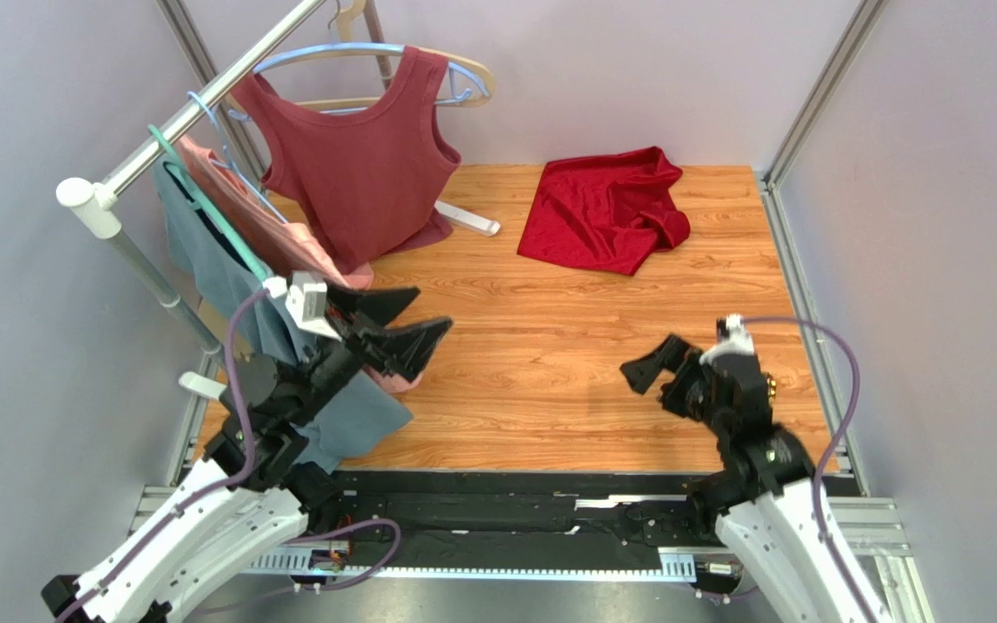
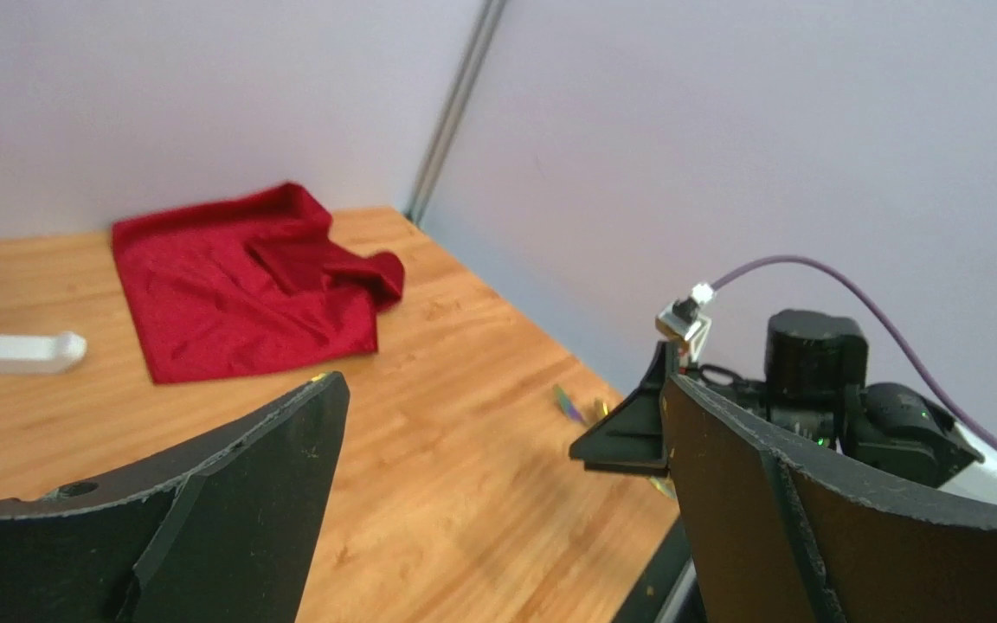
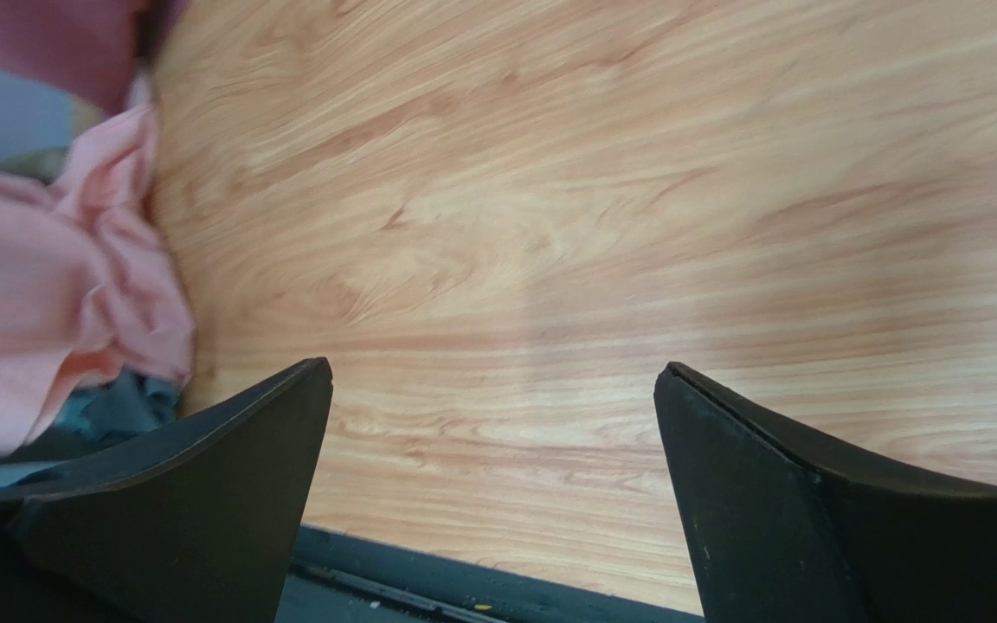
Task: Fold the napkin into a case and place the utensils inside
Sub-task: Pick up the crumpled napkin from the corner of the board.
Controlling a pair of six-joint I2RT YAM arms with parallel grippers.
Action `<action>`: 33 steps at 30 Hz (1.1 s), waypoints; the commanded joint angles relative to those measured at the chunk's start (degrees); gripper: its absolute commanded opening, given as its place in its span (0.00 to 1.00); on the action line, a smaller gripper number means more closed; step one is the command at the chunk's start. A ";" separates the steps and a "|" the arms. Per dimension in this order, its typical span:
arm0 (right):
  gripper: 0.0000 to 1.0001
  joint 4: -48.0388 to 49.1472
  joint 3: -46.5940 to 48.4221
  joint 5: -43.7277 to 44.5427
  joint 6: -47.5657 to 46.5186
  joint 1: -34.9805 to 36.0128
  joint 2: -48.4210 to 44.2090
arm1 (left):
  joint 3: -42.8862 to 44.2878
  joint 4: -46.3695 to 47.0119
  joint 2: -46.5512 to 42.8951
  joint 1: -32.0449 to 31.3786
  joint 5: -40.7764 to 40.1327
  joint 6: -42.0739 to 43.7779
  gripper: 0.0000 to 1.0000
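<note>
The napkin (image 1: pixel 601 208) lies crumpled on the far part of the wooden table, one corner folded over; it also shows in the left wrist view (image 2: pixel 244 286). Small gold-coloured utensils (image 2: pixel 570 404) lie on the wood by the right arm, mostly hidden behind it. No case is in view. My left gripper (image 1: pixel 419 318) hovers open over the table's left side, pointing toward the napkin, with nothing between its fingers (image 2: pixel 504 383). My right gripper (image 1: pixel 660 377) is open and empty near the front right, over bare wood (image 3: pixel 493 367).
A clothes rack stands at the left with a maroon sleeveless top (image 1: pixel 354 156), a pink garment (image 1: pixel 257 208) and a blue-grey one (image 1: pixel 224 266) on hangers. Its white foot (image 1: pixel 471 218) lies near the napkin. Walls close three sides; a black rail (image 1: pixel 517 500) runs along the front.
</note>
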 commanded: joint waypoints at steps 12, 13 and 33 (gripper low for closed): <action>0.83 9.74 56.66 7.19 -18.58 -8.44 74.37 | 31.76 -18.59 47.68 0.08 0.63 -3.10 0.65; 0.80 9.04 64.78 6.11 -18.67 -8.79 82.33 | 34.92 -21.83 49.62 0.17 0.63 -2.74 0.58; 0.42 10.26 59.88 -4.87 -15.59 -7.83 96.40 | 40.04 -17.12 67.03 -0.45 -2.67 -8.36 0.47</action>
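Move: From the right gripper the napkin's middle lies about 44 cm ahead, 2 cm left and 11 cm below, and its near corner some 32 cm ahead and 2 cm right. The white bar lies about 23 cm left of the napkin's middle, level with it; the utensils lie abreast of the right gripper, 20 cm to its right. From the left gripper the napkin is roughly 45 cm ahead, 25 cm right and 34 cm down. Swing the right gripper fast forward in an arc, some 37 cm out over the napkin, then sink and draw it back about 5 cm to stop just over the near corner, fingers tipped steeper and narrowed to under half, not shut. Meanwhile bring the empty left gripper down, forward and right towards the napkin, tipping it downward and half closing it. ##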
